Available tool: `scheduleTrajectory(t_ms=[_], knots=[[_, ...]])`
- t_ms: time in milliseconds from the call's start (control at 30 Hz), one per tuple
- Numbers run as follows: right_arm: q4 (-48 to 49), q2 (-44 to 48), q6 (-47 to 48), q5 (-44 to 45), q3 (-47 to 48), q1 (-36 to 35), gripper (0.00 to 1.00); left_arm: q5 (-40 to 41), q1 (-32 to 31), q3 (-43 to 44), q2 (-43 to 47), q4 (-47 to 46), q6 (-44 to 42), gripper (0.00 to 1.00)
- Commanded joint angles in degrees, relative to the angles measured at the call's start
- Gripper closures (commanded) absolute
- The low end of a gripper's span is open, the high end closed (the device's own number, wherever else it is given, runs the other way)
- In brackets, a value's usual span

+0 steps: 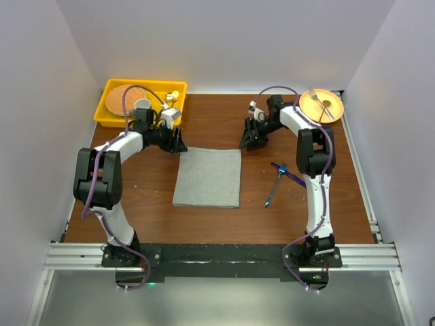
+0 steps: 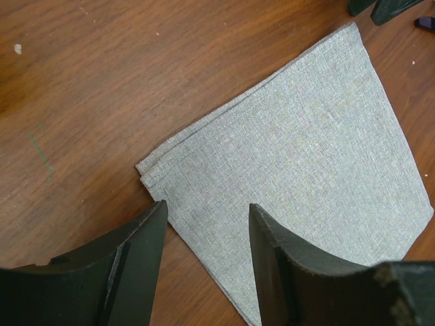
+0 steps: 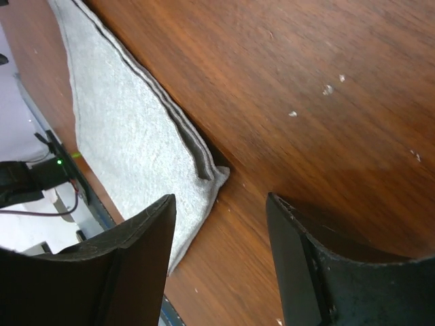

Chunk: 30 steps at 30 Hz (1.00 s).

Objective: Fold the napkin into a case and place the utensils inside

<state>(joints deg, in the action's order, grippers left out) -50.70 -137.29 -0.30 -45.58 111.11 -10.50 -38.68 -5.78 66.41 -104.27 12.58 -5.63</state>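
Note:
The grey napkin (image 1: pixel 208 178) lies flat on the wooden table, folded in layers, with stacked edges showing at its far corners. My left gripper (image 1: pixel 178 142) stands open at the far left corner. In the left wrist view the napkin (image 2: pixel 306 149) has one edge running between the jaws of that gripper (image 2: pixel 208 205), which hold nothing. My right gripper (image 1: pixel 248 141) is open beside the far right corner. In the right wrist view the napkin (image 3: pixel 129 136) ends just ahead of the gripper (image 3: pixel 221 197), over bare wood. The blue-handled utensils (image 1: pixel 282 178) lie crossed to the napkin's right.
A yellow bin (image 1: pixel 109 112) at the back left holds a woven plate, a cup and small items, close behind the left gripper. An orange plate (image 1: pixel 321 105) with a silver fork sits at the back right. White walls close in the table on three sides.

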Motion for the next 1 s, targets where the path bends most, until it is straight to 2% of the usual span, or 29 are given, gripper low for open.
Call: scheduleTrajectory(t_ms=[0, 200, 500, 733, 833, 967], knots=[[3.2, -1.7, -2.8, -0.8, 1.2, -0.6, 0.4, -0.1, 0.8, 1.6, 0.5, -0.9, -1.2, 0.43], [5.7, -2.8, -4.5, -2.1, 1.5, -1.7, 0.44, -0.3, 1.1, 0.8, 0.7, -1.1, -0.3, 0.43], [3.9, -3.6, -3.0, -3.5, 2.3, -2.2, 0.5, -0.3, 1.8, 0.6, 1.0, -1.4, 0.0, 0.42], [3.1, -2.3, -1.5, -4.5, 2.8, -2.3, 0.73, -0.1, 2.2, 0.6, 1.3, -1.5, 0.3, 0.42], [3.0, -1.6, -1.5, -5.8, 3.1, -2.3, 0.79, 0.0, 2.4, 0.6, 1.4, -1.5, 0.6, 0.42], [3.2, -0.2, -1.0, -7.0, 3.0, -2.7, 0.98, 0.1, 2.7, 0.3, 2.0, -1.9, 0.9, 0.42]])
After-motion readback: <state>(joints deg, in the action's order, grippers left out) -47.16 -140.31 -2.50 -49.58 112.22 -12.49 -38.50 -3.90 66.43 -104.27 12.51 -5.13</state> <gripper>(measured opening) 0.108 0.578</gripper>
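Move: The napkin's far-right corner lies about 3 cm left of the right hand, 1 cm back and 1 cm below; from that hand the blue fork is some 15 cm back and 12 cm right, the blue knife roughly 11 cm back and 18 cm right. From the left hand, the napkin's far-left corner is about 3 cm right, 1 cm ahead and 4 cm down, the yellow tray some 18 cm ahead and 17 cm left. The right hand slides left about 3 cm to the napkin's far-right corner and closes, pinching its layers. ##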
